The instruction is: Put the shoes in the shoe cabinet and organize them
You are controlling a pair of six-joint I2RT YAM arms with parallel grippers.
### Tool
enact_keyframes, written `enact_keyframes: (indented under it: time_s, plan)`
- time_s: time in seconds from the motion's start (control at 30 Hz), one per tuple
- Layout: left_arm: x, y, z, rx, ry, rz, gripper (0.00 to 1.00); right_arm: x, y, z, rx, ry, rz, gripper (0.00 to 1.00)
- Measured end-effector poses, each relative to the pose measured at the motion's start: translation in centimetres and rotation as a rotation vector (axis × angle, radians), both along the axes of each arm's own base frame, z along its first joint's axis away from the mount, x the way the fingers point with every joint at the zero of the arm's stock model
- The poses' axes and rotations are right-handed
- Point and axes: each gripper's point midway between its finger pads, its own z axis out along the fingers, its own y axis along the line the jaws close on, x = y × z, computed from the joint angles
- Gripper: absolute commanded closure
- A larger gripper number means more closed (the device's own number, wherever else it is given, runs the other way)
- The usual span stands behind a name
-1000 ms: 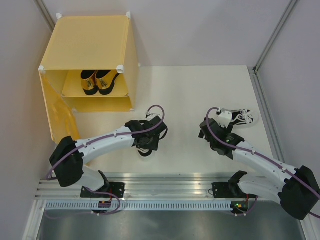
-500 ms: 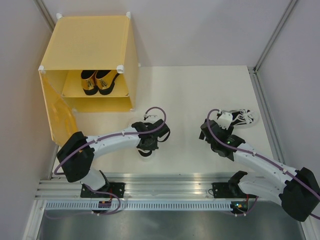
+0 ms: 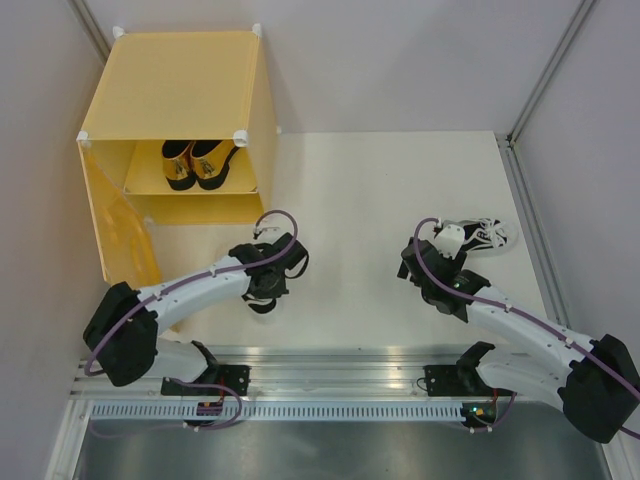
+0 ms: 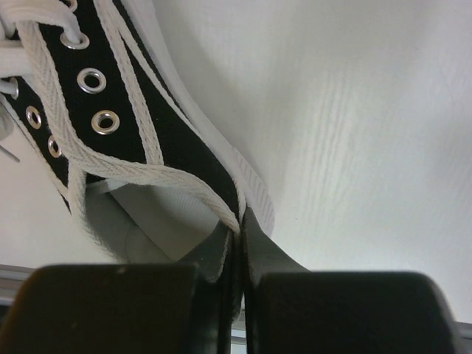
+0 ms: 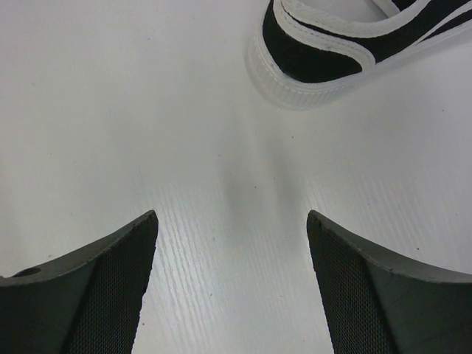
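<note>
The yellow-orange shoe cabinet (image 3: 175, 95) stands at the far left with its door (image 3: 118, 228) swung open. Two gold loafers (image 3: 198, 162) sit side by side on its inner shelf. My left gripper (image 3: 264, 288) (image 4: 240, 221) is shut on the collar edge of a white sneaker with black trim (image 3: 262, 304) (image 4: 125, 125), just in front of the cabinet. The second sneaker (image 3: 486, 235) (image 5: 332, 51) lies on the table at the right. My right gripper (image 3: 452, 242) (image 5: 230, 221) stands open just short of it, with only bare table between its fingers.
The white table (image 3: 380, 190) is bounded by grey walls at the back and both sides. A metal rail (image 3: 330, 365) runs along the near edge by the arm bases. The open cabinet door juts toward the front left.
My left gripper has shut on the sneaker and carried it left toward the cabinet. The right arm has stayed still and open.
</note>
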Motion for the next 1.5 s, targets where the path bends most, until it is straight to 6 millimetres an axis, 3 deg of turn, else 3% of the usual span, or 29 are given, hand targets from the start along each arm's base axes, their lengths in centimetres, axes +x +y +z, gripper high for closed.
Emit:
enact_keyframes:
  time_s: [0.2,0.4,0.53,0.67,0.93,1.13,1.17,1.23,1.33,1.37,1.5]
  plan:
    - [2.4,3.3,1.9,0.032,-0.066,-0.001,0.98,-0.1,-0.1,-0.4,-0.007,0.004,0.004,0.14]
    - [7.8,6.8,3.0,0.078,-0.147,-0.052,0.98,0.0,-0.1,-0.6,-0.007,-0.004,0.008,0.14]
    - [11.4,8.7,3.0,0.128,-0.165,-0.077,0.98,-0.2,-0.2,-1.1,-0.010,-0.001,0.011,0.13]
    - [14.1,9.6,1.7,0.176,-0.157,-0.158,0.98,-0.5,-0.5,-1.6,-0.018,0.008,0.012,0.14]
    - [15.3,11.7,0.4,0.212,-0.110,-0.313,0.97,-0.6,-0.6,-1.5,-0.009,-0.003,0.023,0.14]
    - [16.3,13.5,0.6,0.237,-0.122,-0.316,0.75,-0.8,-0.4,-1.8,-0.001,0.004,0.033,0.14]
    - [16.7,13.6,0.8,0.236,-0.136,-0.309,0.68,-0.8,-0.4,-1.9,-0.001,0.005,0.034,0.14]
    - [17.4,13.7,1.4,0.244,-0.172,-0.297,0.67,-0.8,-0.4,-1.9,0.002,0.005,0.035,0.14]
    - [17.9,13.9,2.3,0.257,-0.207,-0.273,0.50,-0.8,-0.3,-1.9,0.006,0.006,0.038,0.13]
    - [17.9,14.0,2.7,0.259,-0.219,-0.258,0.38,-0.8,-0.2,-1.9,0.008,0.006,0.040,0.14]
    - [17.8,14.1,5.1,0.224,-0.296,-0.176,0.29,-0.9,0.0,-2.0,0.016,0.010,0.048,0.13]
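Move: Ahead and to the left of the left hand, which still pinches the first sneaker by its heel, the cabinet's lower bay opens about 22 cm farther out and 17 cm left, close to hand height. The gold shoes stand on the shelf above it, some 28 cm ahead, 20 cm left and 12 cm up; the open door hangs about 12 cm ahead and 30 cm left. From the right hand, the bay is roughly 56 cm left and 14 cm ahead. Carrying the sneaker forward and left by the heel, the left hand arcs about 3 cm up and back down towards the lower bay, roughly 15 cm out and 13 cm across, turning some 20 degrees clockwise so the toe points in under the shelf. There the fingers open, let go of the heel and rise about 5 cm clear. ##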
